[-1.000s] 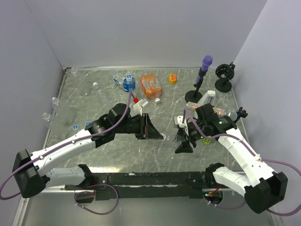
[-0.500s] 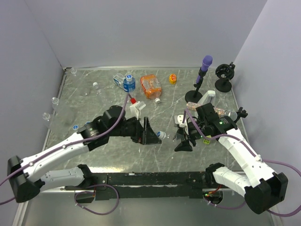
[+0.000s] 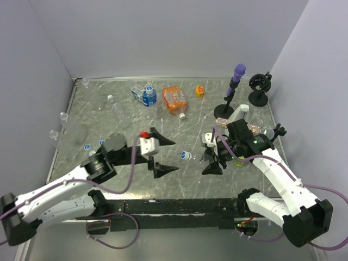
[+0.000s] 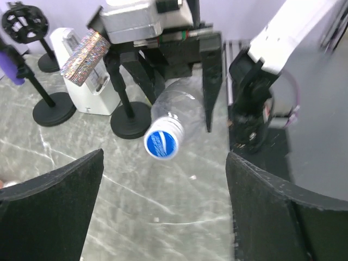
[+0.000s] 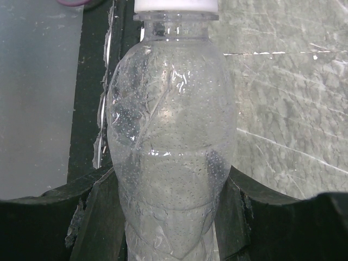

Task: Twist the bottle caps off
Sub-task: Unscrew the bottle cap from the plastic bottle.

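Observation:
My right gripper (image 3: 213, 159) is shut on a clear bottle (image 5: 171, 152), which it holds lying level above the table with the neck pointing left. Its bottle cap (image 3: 186, 155) has a blue top and a white side; it sits on the neck and faces my left gripper (image 3: 170, 156). In the left wrist view the cap (image 4: 163, 142) hangs ahead of my wide-open left gripper (image 4: 163, 217), clear of both fingers (image 4: 51, 209). The right wrist view shows the cap's white rim (image 5: 175, 5) at the top edge. Two loose blue caps (image 3: 87, 146) lie at the left.
Several clear bottles (image 3: 63, 116) line the left wall. A blue-labelled bottle (image 3: 147, 95), an orange bottle (image 3: 174, 99), a yellow cap (image 3: 199, 91) and a white cap (image 3: 182, 115) lie at the back. A purple-topped stand (image 3: 234, 87), a black stand (image 3: 259, 89) and a white block (image 3: 239, 114) are at the back right.
My left gripper opened off the blue cap and drew back to the left, toward its base. The cap stays on the bottle. The right arm has not moved.

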Tool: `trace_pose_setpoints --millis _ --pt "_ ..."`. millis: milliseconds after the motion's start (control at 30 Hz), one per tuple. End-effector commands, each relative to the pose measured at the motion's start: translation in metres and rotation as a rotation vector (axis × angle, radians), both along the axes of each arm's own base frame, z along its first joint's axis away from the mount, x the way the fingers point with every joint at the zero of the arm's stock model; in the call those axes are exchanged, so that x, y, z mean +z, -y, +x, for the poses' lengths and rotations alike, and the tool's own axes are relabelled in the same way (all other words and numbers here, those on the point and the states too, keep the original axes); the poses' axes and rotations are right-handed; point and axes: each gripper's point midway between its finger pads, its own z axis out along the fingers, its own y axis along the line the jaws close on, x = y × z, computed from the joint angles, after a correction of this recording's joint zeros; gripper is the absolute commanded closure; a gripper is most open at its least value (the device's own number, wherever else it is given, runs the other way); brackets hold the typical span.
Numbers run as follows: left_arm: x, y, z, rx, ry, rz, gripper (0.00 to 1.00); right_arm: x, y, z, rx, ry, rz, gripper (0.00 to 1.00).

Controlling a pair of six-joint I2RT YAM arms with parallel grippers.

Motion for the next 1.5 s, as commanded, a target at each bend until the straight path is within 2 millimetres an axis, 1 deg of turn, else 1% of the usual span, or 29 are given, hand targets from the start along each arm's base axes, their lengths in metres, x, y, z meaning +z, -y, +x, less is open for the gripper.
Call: trace_pose_setpoints --millis 0,67,133,200,233,300,333,400,500,867,1033,1100,1200,1267,1300,1367,1400,1467 --pt "0.022 0.02 0.003 -0.117 0.235 0.006 0.07 0.007 -0.003 0.003 0.014 0.051 0.032 0.83" --pt "0.021 0.028 0.003 -0.14 0.219 0.006 0.12 0.007 -0.003 0.004 0.012 0.051 0.032 0.83" --pt "0.018 0.035 0.003 -0.172 0.198 0.013 0.18 0.007 -0.003 0.004 0.013 0.051 0.031 0.83" --pt "0.013 0.04 0.002 -0.199 0.174 0.033 0.26 0.007 -0.003 0.004 0.013 0.05 0.03 0.83" --pt "0.012 0.042 0.003 -0.203 0.166 0.039 0.32 0.007 -0.003 0.004 0.012 0.052 0.033 0.83" --pt "0.008 0.044 0.003 -0.212 0.146 0.053 0.39 0.006 -0.003 0.004 0.012 0.051 0.032 0.83" --pt "0.007 0.045 0.002 -0.219 0.139 0.053 0.42 0.007 -0.003 0.004 0.012 0.052 0.033 0.83" --pt "0.007 0.046 0.001 -0.228 0.134 0.05 0.45 0.006 -0.003 0.004 0.014 0.052 0.033 0.83" --pt "0.003 0.046 0.0 -0.235 0.124 0.068 0.46 0.007 -0.003 0.004 0.012 0.053 0.033 0.83" --pt "-0.01 0.044 0.006 -0.211 0.113 0.131 0.46 0.008 -0.003 0.004 0.012 0.056 0.034 0.83" --pt "-0.009 0.045 0.006 -0.209 0.111 0.134 0.46 0.008 -0.002 0.004 0.012 0.052 0.034 0.83" --pt "-0.01 0.045 0.006 -0.216 0.107 0.135 0.54 0.008 -0.003 0.004 0.013 0.054 0.036 0.83" --pt "-0.005 0.047 0.005 -0.218 0.09 0.13 0.79 0.008 -0.003 0.003 0.015 0.052 0.035 0.83" --pt "0.0 0.048 0.005 -0.219 0.059 0.122 0.89 0.008 -0.003 0.004 0.013 0.054 0.036 0.83" --pt "-0.004 0.047 0.002 -0.22 0.02 0.14 0.94 0.008 -0.003 0.004 0.013 0.05 0.034 0.83" --pt "-0.001 0.047 0.0 -0.209 -0.067 0.142 0.99 0.008 -0.003 0.004 0.014 0.051 0.035 0.83" --pt "0.001 0.046 -0.001 -0.195 -0.138 0.144 0.99 0.008 -0.003 0.004 0.012 0.054 0.036 0.83" --pt "0.004 0.045 0.002 -0.108 -0.33 0.142 0.99 0.008 -0.003 0.004 0.013 0.057 0.037 0.83"
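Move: The clear bottle's blue-and-white cap lies about 5 cm to the right of my open left hand, some 2 cm lower and 1 cm farther out; the bottle's body lies behind the cap, about 12 cm to my right and 5 cm down. A black round stand base is on the table, roughly 22 cm right, 10 cm ahead and 22 cm below. From my right hand, which grips the bottle, the cap is about 8 cm left, 7 cm up and level in reach. I slide my left hand about 4 cm right and 2 cm down to the cap, swinging the fingers some 10 degrees clockwise and dipping them slightly, while they close to half. I pause there, then shut them onto the cap's sides, pinching it and just starting a small roll. My right hand holds the bottle still. ##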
